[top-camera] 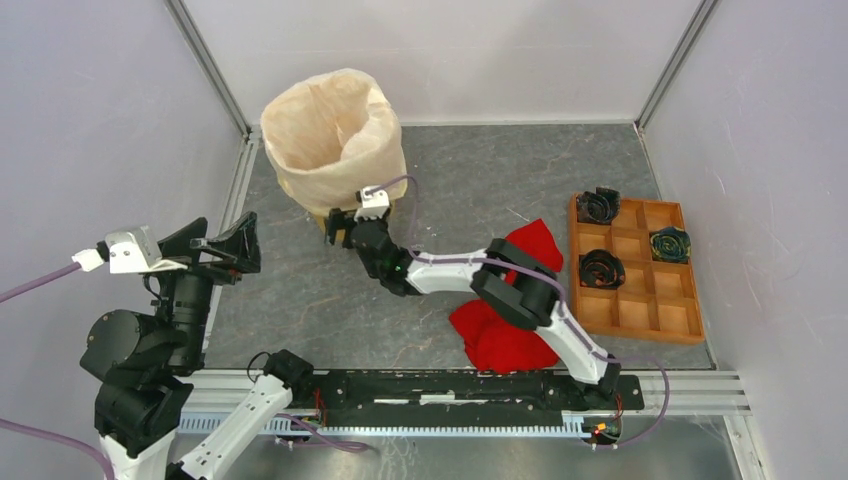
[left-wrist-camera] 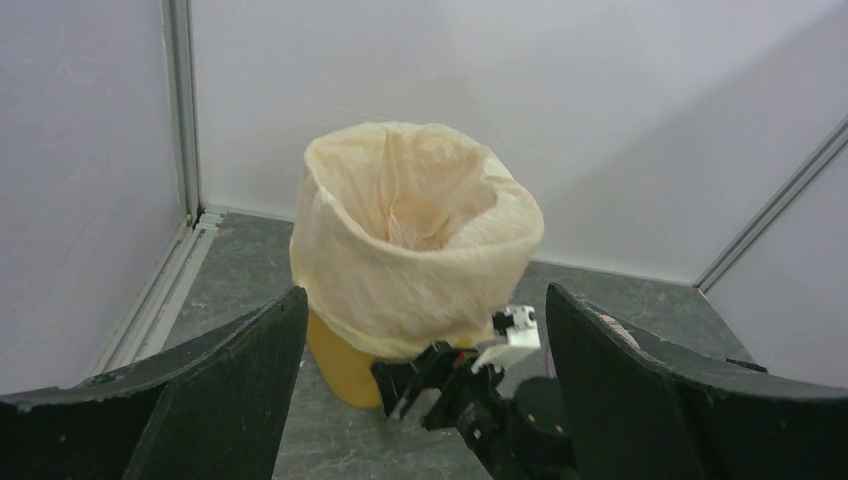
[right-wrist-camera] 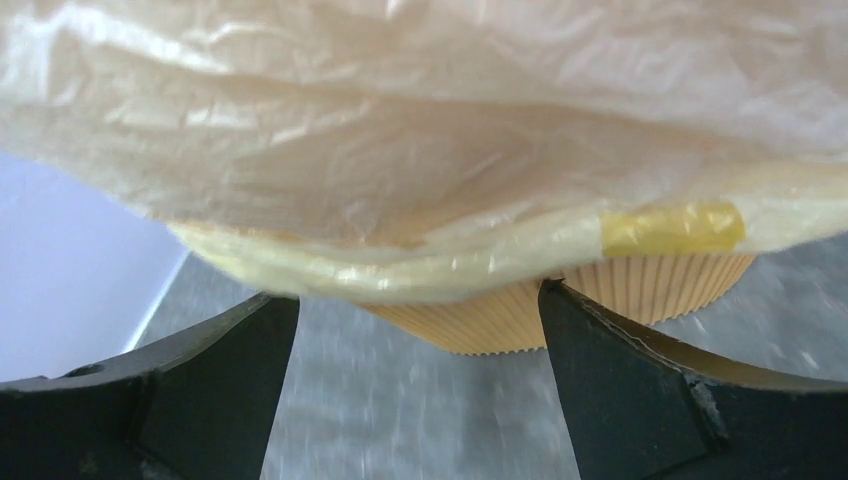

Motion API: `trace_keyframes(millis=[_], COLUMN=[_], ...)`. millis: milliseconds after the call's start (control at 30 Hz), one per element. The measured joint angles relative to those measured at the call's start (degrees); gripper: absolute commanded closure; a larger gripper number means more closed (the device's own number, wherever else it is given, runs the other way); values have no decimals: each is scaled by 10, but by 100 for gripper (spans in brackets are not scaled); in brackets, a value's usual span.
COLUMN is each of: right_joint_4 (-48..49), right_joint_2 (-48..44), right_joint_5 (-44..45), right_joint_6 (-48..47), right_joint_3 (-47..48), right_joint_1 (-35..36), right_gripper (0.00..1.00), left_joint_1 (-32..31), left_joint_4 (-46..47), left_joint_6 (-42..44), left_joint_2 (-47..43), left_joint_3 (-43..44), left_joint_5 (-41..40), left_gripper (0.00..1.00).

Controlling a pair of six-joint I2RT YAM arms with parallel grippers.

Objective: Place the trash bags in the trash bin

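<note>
The cream-white translucent trash bag (top-camera: 330, 130) sits in the yellow-orange trash bin (top-camera: 318, 213) at the back left, its mouth open and its film folded down over the rim and most of the wall. The left wrist view shows the bag (left-wrist-camera: 420, 240) and the bin's bare lower body (left-wrist-camera: 340, 360). My right gripper (top-camera: 338, 228) is open and empty, low at the bin's near side just under the bag's hem (right-wrist-camera: 400, 270), with the ribbed bin wall (right-wrist-camera: 480, 325) ahead between its fingers (right-wrist-camera: 415, 300). My left gripper (top-camera: 250, 245) is open and empty, raised at the left, facing the bin (left-wrist-camera: 425, 295).
A red cloth heap (top-camera: 510, 300) lies under the right arm at centre right. A brown wooden compartment tray (top-camera: 640, 300) at the right holds three dark round objects (top-camera: 598, 207). Walls and metal frame posts close the back and sides.
</note>
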Motion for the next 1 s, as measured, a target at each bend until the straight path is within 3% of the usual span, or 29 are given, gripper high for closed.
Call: trace_keyframes(millis=[200, 467, 767, 1000], right_joint_4=[-28, -32, -39, -81], right_joint_2=[164, 291, 318, 235], right_joint_5=[-2, -81, -113, -180], right_joint_6=[-38, -60, -65, -92], right_joint_3=[251, 433, 462, 355], right_joint_1=[-44, -89, -103, -107], right_gripper=[4, 2, 2, 2], left_joint_1=[-1, -3, -3, -3], left_joint_4=[0, 0, 9, 13], left_joint_6=[4, 4, -2, -36], left_joint_2=[-4, -4, -1, 20], left_joint_3=[-12, -23, -30, -31], left_joint_5=[-5, -5, 9, 26], left_gripper=[6, 6, 6, 5])
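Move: Close in front of the right hand stands the bag-lined trash bin, its middle about 14 cm ahead, 1 cm to the left and some 3 cm higher. The red cloth lies roughly 16 cm back and 34 cm to the right of this hand, the wooden tray about 8 cm back and 58 cm to the right, both around 11 cm lower. From the raised left hand the bin is some 34 cm ahead, 6 cm to the right and 29 cm down. Driving forward with its fingers held wide open, the right hand keeps pushing the near side of the bin towards the far wall, about 14 cm forward and 5 cm left, sinking a little and tipping its fingers up some 10 degrees. It then backs off a couple of centimetres, clear of the bin. The open left hand sinks slightly, then drifts some 2 cm forward and right. ##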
